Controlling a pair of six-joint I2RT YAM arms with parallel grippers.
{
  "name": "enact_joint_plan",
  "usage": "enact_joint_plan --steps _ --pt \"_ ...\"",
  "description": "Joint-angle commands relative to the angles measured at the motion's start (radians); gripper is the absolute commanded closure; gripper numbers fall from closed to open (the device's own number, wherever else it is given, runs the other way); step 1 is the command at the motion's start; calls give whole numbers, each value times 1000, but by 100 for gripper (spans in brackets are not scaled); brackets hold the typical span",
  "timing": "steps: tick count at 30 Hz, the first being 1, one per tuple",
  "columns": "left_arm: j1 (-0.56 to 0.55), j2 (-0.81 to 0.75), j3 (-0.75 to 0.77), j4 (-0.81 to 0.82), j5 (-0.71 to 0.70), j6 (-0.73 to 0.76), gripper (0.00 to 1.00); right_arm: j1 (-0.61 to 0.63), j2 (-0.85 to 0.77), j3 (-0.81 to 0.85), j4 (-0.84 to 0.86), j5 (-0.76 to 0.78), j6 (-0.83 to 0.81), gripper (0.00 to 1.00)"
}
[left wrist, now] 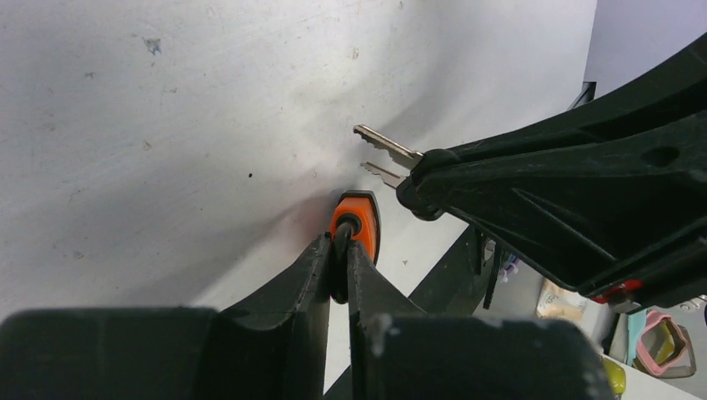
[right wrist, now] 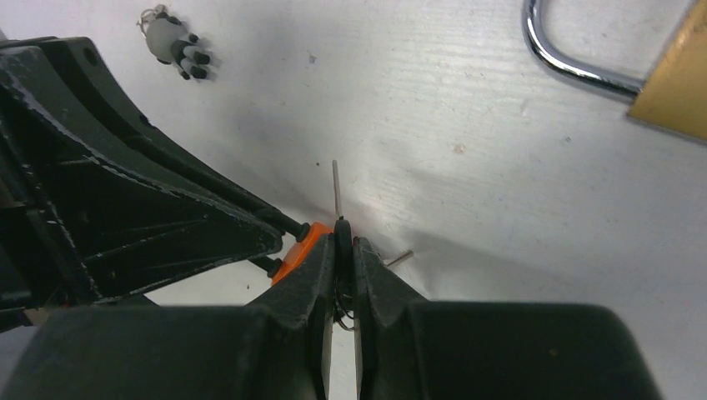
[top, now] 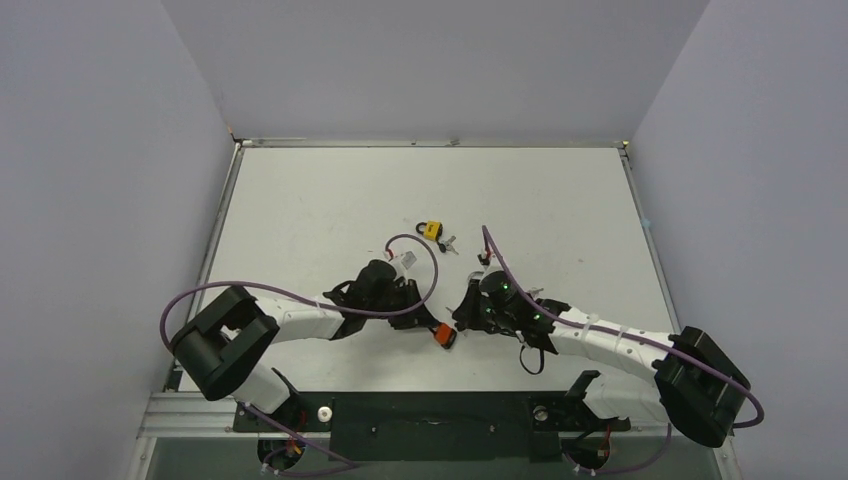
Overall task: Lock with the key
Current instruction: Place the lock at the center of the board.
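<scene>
A small orange padlock (top: 444, 337) hangs at the near middle of the table. My left gripper (top: 432, 330) is shut on its black shackle (left wrist: 343, 242), and the orange body (left wrist: 360, 223) sticks out past the fingertips. My right gripper (top: 462, 318) comes in from the right, shut on the head of a key (left wrist: 385, 148) from a small bunch. Two silver blades jut from its tips; a second blade (left wrist: 382, 173) lies just below the first. Both blades are above and beside the orange padlock, apart from it. In the right wrist view the key (right wrist: 335, 187) shows edge-on beside the orange padlock (right wrist: 300, 248).
A brass padlock (top: 430, 230) with a silver shackle (right wrist: 567, 62) lies farther back on the table, with small keys (top: 448, 242) beside it. A white part is fixed to the left arm's wrist. The table's near edge (left wrist: 450, 267) is close under the grippers.
</scene>
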Motion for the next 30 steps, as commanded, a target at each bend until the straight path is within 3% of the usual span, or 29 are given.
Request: enact_joint_plan --steps 1,8,16,25,30 --pt "4 23 55 -48 -28 15 86 13 45 16 96 41 10 100" --pt "4 -30 117 -291 -179 91 65 23 98 29 124 33 4 100" --pt "4 -146 213 -478 -294 171 59 39 143 40 144 22 -2 97" --pt "5 -249 330 -616 -338 225 56 45 113 68 111 23 -15 52" --pt "6 -307 388 -679 -338 258 56 46 44 102 45 33 -23 42"
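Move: My left hand still grips the orange lock by its shackle; the bare patch of board it is bound for lies about 4 cm below and 2 cm nearer me, neither left nor right. The big brass lock is some 8 cm ahead and 11 cm right of this hand, the mouse keyring 6 cm ahead and 12 cm left, both low. From my right hand, holding the keys, that patch is 5 cm left, 2 cm back and 5 cm down. I open my left fingers around the shackle while the hand dips about 2 cm and shifts left, then, clear of the orange lock, climbs some 11 cm and edges forward, its left side rolling up about 15 degrees. My right hand sinks roughly 3 cm with the keys beside the lock, then opens to about half, lets them go and starts back up. ##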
